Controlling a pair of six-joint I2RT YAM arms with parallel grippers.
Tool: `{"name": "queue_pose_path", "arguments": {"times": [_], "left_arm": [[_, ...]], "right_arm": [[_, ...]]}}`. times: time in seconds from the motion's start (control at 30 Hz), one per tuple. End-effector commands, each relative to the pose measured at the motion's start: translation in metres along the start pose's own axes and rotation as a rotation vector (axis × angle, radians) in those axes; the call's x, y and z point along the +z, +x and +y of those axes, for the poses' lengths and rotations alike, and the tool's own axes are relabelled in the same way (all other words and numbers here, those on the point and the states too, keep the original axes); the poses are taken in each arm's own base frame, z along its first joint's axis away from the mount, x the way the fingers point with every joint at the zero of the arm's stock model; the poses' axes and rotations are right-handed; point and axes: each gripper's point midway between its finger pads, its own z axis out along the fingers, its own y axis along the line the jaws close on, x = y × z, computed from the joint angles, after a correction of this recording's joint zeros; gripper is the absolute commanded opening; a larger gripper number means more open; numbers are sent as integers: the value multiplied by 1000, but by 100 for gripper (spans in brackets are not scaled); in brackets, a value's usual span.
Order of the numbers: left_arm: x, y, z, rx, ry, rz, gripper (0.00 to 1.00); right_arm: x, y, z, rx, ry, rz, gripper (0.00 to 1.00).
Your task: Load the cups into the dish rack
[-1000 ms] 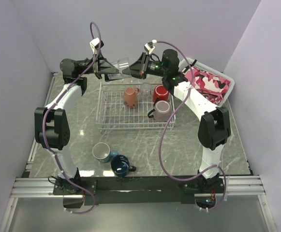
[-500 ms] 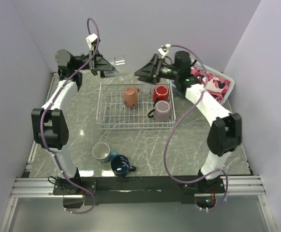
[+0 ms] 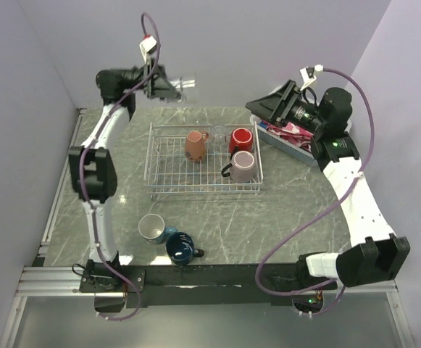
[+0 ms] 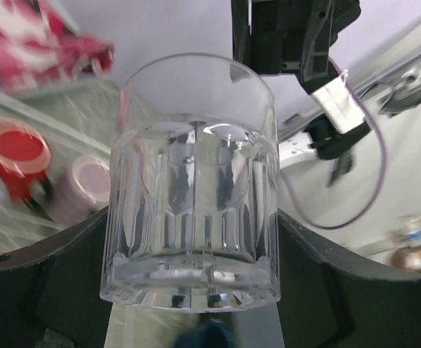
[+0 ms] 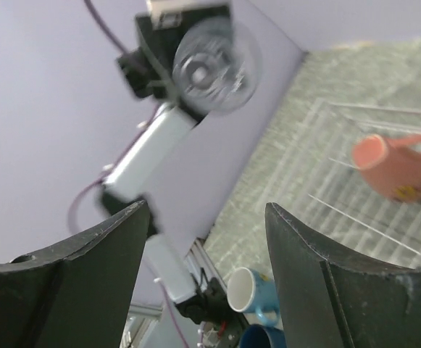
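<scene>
High above the table's far left, my left gripper (image 3: pixel 172 87) is shut on a clear glass (image 3: pixel 184 84), which fills the left wrist view (image 4: pixel 192 181) between both fingers (image 4: pixel 51 279). My right gripper (image 3: pixel 257 109) hangs open and empty at the far right, apart from the glass (image 5: pixel 214 65). The wire dish rack (image 3: pixel 168 165) holds a salmon mug (image 3: pixel 195 143), a red mug (image 3: pixel 240 139), a mauve mug (image 3: pixel 242 166) and a second clear glass (image 3: pixel 217 134). A teal mug (image 3: pixel 152 228) and a navy mug (image 3: pixel 181 248) stand on the table in front of the rack.
A white plastic basket (image 3: pixel 301 151) with pink cloth (image 3: pixel 290 130) sits at the far right, under my right gripper. Grey walls close in on three sides. A metal rail runs along the near edge.
My right gripper has opened, let go of the glass and swung back to the right over the basket. The left arm has kept the glass and moved it slightly.
</scene>
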Motion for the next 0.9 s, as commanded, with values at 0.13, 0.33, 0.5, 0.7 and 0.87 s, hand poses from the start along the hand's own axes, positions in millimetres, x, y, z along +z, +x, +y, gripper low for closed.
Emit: {"name": "queue_pose_path", "arguments": {"times": [0.13,0.33,0.5,0.7,0.87], "left_arm": [[-47,-94,-39,715,-131,-106,1],[-136,-155,60,788,-1002,-424,1],[-69,-73,107,662,-1007,-78,1],[-13,-8,86,733,-898,212,1],[8,33,73,703,-776,384,1]], "right_arm": [[-10,-19,68,-21,-137,-45,72],[-6,-10,76,-22,-129,-44,72],[-9,-8,71,-36,-85,-41,72],[-15,4,54,-72,-26,-22,71],[-19,21,33,-60,10,-6,71]]}}
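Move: The left hand already holds the clear glass. The middle of the dish rack lies about 34 cm below it, 6 cm to its right and roughly level fore and aft. In the rack, the peach mug lies some 5 cm ahead and 3 cm right of this hand, the upturned clear cup 9 ahead and 11 right, and the red cup 8 ahead and 18 right, all far below. From the right hand, the rack's middle is about 7 cm ahead, 13 cm left and 37 cm down. Keeping its grip on the clear glass, the left hand swings fast up, forward and left in an arc (about 16 cm forward, 10 up), then turns back and comes right and down some 20 cm while drawing back, ending above the rack near the peach mug, with its fingers, which had pointed right, tipped down by around 45 degrees and the wrist rolled. The right hand, empty and open, rises about 4 cm and sinks most of the way again as it eases back some 3 cm. ##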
